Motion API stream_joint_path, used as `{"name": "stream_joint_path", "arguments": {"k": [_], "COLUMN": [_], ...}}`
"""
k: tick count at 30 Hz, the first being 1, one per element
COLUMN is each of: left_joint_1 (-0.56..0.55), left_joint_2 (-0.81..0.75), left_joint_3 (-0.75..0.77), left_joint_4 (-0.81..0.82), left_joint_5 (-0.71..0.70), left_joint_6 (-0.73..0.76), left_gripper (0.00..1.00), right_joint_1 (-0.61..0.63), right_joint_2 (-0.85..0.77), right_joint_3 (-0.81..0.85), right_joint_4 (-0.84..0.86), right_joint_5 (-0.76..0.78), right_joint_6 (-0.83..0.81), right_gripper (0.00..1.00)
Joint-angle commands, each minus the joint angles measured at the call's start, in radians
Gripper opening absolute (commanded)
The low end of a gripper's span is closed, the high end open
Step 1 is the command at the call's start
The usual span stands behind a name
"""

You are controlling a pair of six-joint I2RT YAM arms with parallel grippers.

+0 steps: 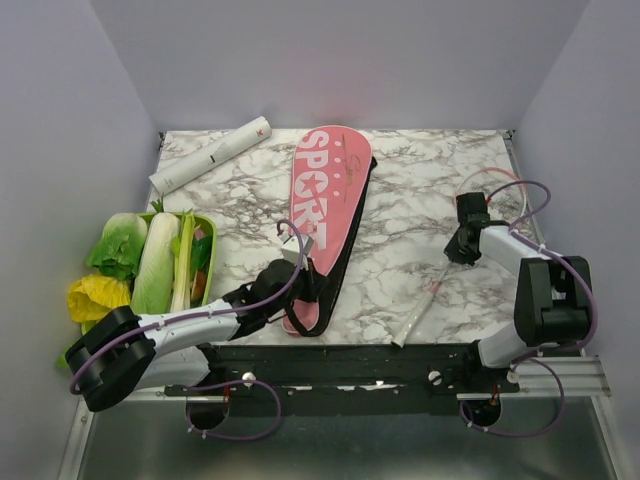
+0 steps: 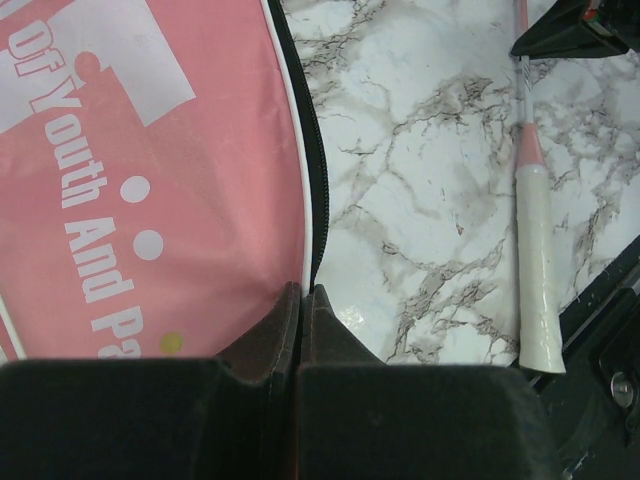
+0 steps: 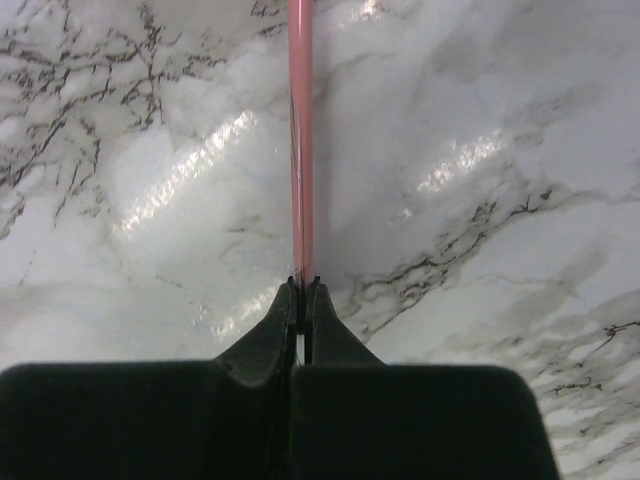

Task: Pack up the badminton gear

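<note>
The long pink cover [image 1: 325, 205] lettered "SPORT" lies slanted at the table's middle. Its black zip edge [image 2: 312, 200] runs straight into my left gripper [image 2: 303, 292], which is shut on that edge at the cover's near end [image 1: 300, 288]. A racket lies to the right with its pale handle [image 1: 415, 315] pointing at the front edge. My right gripper [image 3: 302, 285] is shut on the racket's thin pink shaft [image 3: 301, 150], just above the marble. The left wrist view shows the same handle [image 2: 535, 270]. A white tube [image 1: 210, 155] lies at the back left. No shuttlecocks are in view.
A green tray [image 1: 209, 262] of leafy vegetables stands at the left edge, with a yellow leaf [image 1: 95, 297] beside it. The black base rail [image 1: 340, 362] runs along the front edge. Grey walls close in the back and both sides.
</note>
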Motion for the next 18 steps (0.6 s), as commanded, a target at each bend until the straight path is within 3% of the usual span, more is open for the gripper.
{"name": "stream_joint_path", "arguments": {"k": [1, 6, 11, 18], "left_joint_1": [0.007, 0.01, 0.013, 0.018], "left_joint_2": [-0.005, -0.008, -0.034, -0.092], "left_joint_3": [0.026, 0.072, 0.089, 0.132], "left_joint_4": [0.015, -0.019, -0.051, -0.126], "left_joint_5": [0.012, 0.018, 0.004, -0.069], "left_joint_6": [0.016, 0.033, 0.034, 0.04], "left_gripper": [0.0, 0.0, 0.0, 0.0], "right_joint_1": [0.018, 0.106, 0.26, 0.363], "right_joint_2": [-0.129, -0.302, -0.376, -0.488], "right_joint_3": [-0.064, -0.072, -0.047, -0.082], "right_joint_4": [0.04, -0.034, -0.166, -0.276], "right_joint_5": [-0.094, -0.144, -0.183, -0.29], "right_joint_6": [-0.046, -0.075, -0.083, -0.117], "right_gripper": [0.01, 0.01, 0.01, 0.01]}}
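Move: My right hand is closed on the racket's shaft, low over the table. The bag mouth it is bound for lies about 35 cm to its left, some 5 cm nearer me and a few centimetres higher. From that hand, the racket handle's middle is roughly 18 cm back and 10 cm left, and the racket head some 19 cm ahead and 13 cm right. For my left hand, pinching the bag's edge, the mouth is about 5 cm ahead, 5 cm right and slightly below. I keep the racket's shaft pinched in my right hand and lift it some 8 cm while carrying it about 12 cm left and 6 cm back, towards the bag mouth; the wrist swings nearly 30 degrees counter-clockwise on the way. Still gripping the bag's edge, my left hand then raises it by about 2.5 cm. ##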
